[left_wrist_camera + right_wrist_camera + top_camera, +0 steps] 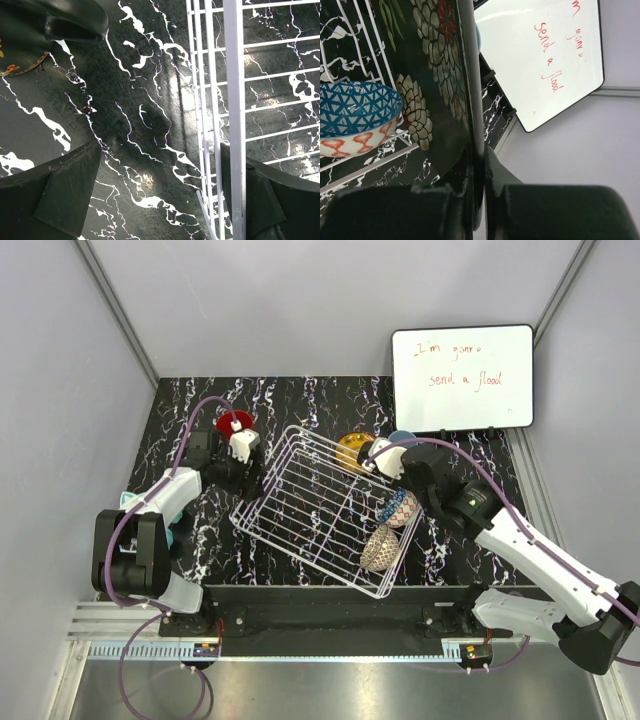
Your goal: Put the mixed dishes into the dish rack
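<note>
The white wire dish rack (320,505) lies slanted mid-table. In its near right end sit a blue patterned bowl (398,507) and a beige-brown bowl (380,547). My right gripper (483,155) is shut on the rim of the floral dark-backed saucer (435,60), held on edge above the rack's right side, next to the blue bowl (357,107). My left gripper (165,190) is open astride the rack's left rim. A rack wire (234,100) crosses its right finger. Behind the rack stand the red mug (233,423), yellow plate (352,442) and light blue cup (402,438).
A whiteboard (462,377) with red writing leans at the back right, close behind my right gripper (378,455). A teal object (130,502) lies by the left arm. Grey walls close in both sides. A gold-rimmed dark dish edge (15,67) shows left of my left gripper.
</note>
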Tool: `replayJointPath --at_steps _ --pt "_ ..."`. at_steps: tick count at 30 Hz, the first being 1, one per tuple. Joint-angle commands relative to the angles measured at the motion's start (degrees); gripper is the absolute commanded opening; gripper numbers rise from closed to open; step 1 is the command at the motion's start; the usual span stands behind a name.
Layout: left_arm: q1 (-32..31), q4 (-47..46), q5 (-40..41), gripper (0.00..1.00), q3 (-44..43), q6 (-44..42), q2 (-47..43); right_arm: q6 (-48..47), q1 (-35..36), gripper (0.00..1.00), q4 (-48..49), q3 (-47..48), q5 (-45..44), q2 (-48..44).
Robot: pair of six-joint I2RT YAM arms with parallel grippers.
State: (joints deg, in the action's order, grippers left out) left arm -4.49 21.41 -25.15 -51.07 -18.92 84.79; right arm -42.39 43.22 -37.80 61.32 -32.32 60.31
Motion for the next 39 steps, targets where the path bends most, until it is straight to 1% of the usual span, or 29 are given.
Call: replayJointPath --at_steps 1,13,14,15,16,18,20,21,22,24,25,26,28,35,39 --pt "0.8 -0.58 -0.25 0.98 -0.96 -0.16 -1.38 2.57 -0.51 0.0 7.04 0.03 -2.32 1.47" --pt "0.8 -0.93 -1.31 0.98 -0.79 0.72 -1.21 5.12 -0.59 0.0 10.55 -3.14 1.81 6.21" --pt "0.8 -0.93 -1.22 0.98 -0.79 0.81 -1.12 6.08 -0.6 0.04 10.56 -3.14 2.25 6.65" --pt "0.8 -1.02 -1.31 0.98 -0.79 0.81 -1.21 6.53 -0.6 0.16 10.47 -3.14 2.87 7.01" --pt "0.8 -1.11 -1.31 0.98 -0.7 0.81 -1.04 6.88 -0.51 0.25 10.47 -3.22 3.05 7.45" --pt "0.8 -1.11 -1.31 0.98 -1.05 1.07 -1.12 8.2 -0.51 0.38 10.12 -3.05 3.4 7.54" --pt "0.8 -1.19 -1.22 0.98 -1.23 1.16 -1.03 9.69 -0.51 0.47 9.68 -2.52 3.57 6.66" --pt "0.8 -0.93 -1.31 0.98 -1.49 1.16 -1.12 10.13 -0.51 0.57 9.33 -2.43 3.4 6.31" --pt "0.8 -0.84 -1.31 0.98 -1.66 1.08 -1.12 10.48 -0.51 0.69 9.15 -2.26 3.23 5.26" --pt "0.8 -0.76 -1.22 0.98 -1.93 0.81 -0.86 11.28 -0.51 0.77 8.97 -2.17 2.7 4.03" --pt "0.8 -0.58 -1.13 0.98 -2.02 0.81 -0.86 11.54 -0.51 0.86 8.8 -2.17 2.52 3.06" --pt "0.89 -0.49 -1.13 0.98 -2.1 0.9 -0.68 12.5 -0.51 0.93 8.8 -1.91 2.26 2.53" --pt "0.89 -0.32 -1.13 0.98 -2.19 0.81 -0.68 13.56 -0.51 1.0 8.18 -0.77 1.56 1.13" --pt "0.98 0.3 -1.05 0.98 -2.9 0.64 -0.51 17.86 -0.51 1.0 4.32 1.96 1.47 -1.43" --pt "1.06 0.74 -1.04 0.98 -3.16 0.64 -0.51 21.29 -0.51 1.0 0.81 3.28 3.66 -4.23"
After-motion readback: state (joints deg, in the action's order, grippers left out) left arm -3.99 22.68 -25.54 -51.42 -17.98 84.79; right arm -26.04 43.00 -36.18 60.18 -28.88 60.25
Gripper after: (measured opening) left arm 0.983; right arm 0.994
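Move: The flat black tray is already in the right hand's grip; its slot at the rack's rear right lies about 7 cm left, 2 cm ahead and 14 cm below. The blue bowl lies 4 cm left, 1 cm back; the light-blue cup 13 cm ahead, 1 cm left; the yellow plate 13 cm ahead, 10 cm left. For the left hand, open astride the rack's rim, the slot is some 25 cm right, 1 cm ahead, 3 cm above. Right hand lowers the held tray about 5 cm into the rack, opens wide, then rises roughly 4 cm. ##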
